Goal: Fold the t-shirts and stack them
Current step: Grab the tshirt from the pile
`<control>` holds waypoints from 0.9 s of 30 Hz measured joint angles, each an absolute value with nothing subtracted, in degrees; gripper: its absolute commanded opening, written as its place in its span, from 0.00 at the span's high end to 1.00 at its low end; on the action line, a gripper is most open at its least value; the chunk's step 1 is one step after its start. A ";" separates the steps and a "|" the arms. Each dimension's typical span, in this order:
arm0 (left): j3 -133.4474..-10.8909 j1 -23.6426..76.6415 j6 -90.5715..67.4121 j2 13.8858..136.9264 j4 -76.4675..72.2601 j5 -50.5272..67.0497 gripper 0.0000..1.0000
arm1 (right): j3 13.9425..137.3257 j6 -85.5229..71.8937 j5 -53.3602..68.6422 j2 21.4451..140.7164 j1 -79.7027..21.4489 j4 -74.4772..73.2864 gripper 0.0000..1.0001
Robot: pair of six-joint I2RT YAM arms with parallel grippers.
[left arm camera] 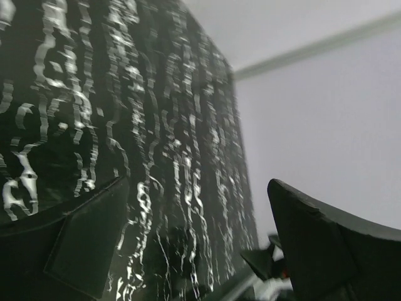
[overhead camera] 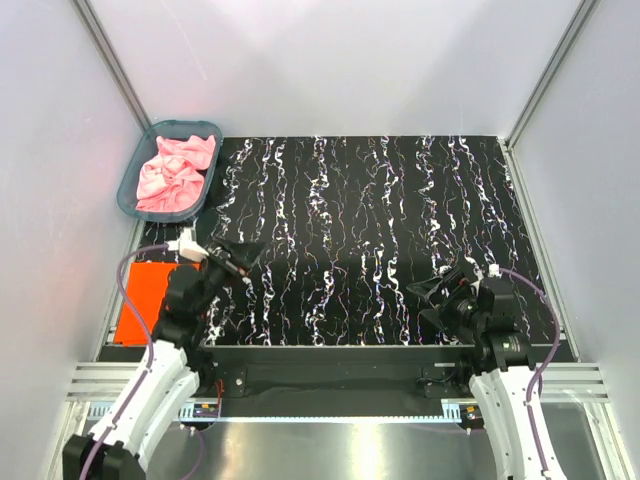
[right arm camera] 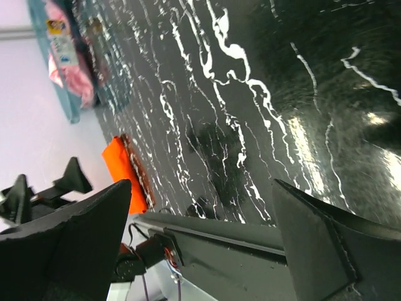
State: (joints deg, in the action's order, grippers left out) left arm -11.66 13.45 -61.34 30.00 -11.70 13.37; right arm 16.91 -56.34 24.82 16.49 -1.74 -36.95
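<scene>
A light pink t-shirt (overhead camera: pixel 175 170) lies crumpled inside a teal tub (overhead camera: pixel 130 187) at the far left corner; both show in the right wrist view, the shirt (right arm camera: pixel 69 81) and the tub (right arm camera: pixel 66 108). A bright orange-red t-shirt (overhead camera: pixel 145 300) lies folded flat at the left, on the mat's near left corner, also in the right wrist view (right arm camera: pixel 119 172). My left gripper (overhead camera: pixel 252 263) is open and empty above the mat's near left part (left arm camera: pixel 194 232). My right gripper (overhead camera: pixel 420 305) is open and empty above the mat's near right part (right arm camera: pixel 200 207).
A black mat with white marbled streaks (overhead camera: pixel 380 220) covers the table. White walls with metal corner posts (overhead camera: pixel 115 70) close in the back and sides. A metal rail (overhead camera: pixel 330 380) runs along the near edge by the arm bases.
</scene>
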 measured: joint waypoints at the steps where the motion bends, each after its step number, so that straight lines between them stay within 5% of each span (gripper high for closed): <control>1: -14.52 13.41 -60.93 32.08 -8.97 11.57 0.01 | 18.15 -56.14 24.05 17.74 -1.74 -37.95 0.00; 13: -47.94 4.62 -46.22 58.92 8.88 -3.25 0.01 | 39.11 -48.77 23.70 38.11 -1.74 -46.09 0.00; 27: -102.32 -9.13 -31.51 116.01 15.09 -19.99 0.01 | 51.86 -41.56 20.47 51.81 -1.74 -49.47 0.00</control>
State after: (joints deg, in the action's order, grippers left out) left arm -102.32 -9.13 -31.51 116.01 15.09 -19.99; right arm 51.86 -41.56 20.47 51.81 -1.74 -49.47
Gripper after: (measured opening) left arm 0.987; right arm 0.994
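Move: The pink t-shirt pile lies about 30 cm ahead of the left gripper and 26 cm to its left, roughly 13 cm lower. The grey-blue tub around it has its middle about 30 cm ahead and 27 cm left of that gripper, and the orange sheet lies some 9 cm back and 24 cm left. From the right gripper the pile is about 38 cm ahead and 62 cm left, a little lower. Swing the open left gripper forward about 32 cm and left some 27 cm, lifting it on the way and then dipping in over the t-shirts in the tub. Turn the wrist counter-clockwise, roll its left side up and tip the fingers down. Raise the open right gripper about 8 cm, easing it forward, clear of everything. ##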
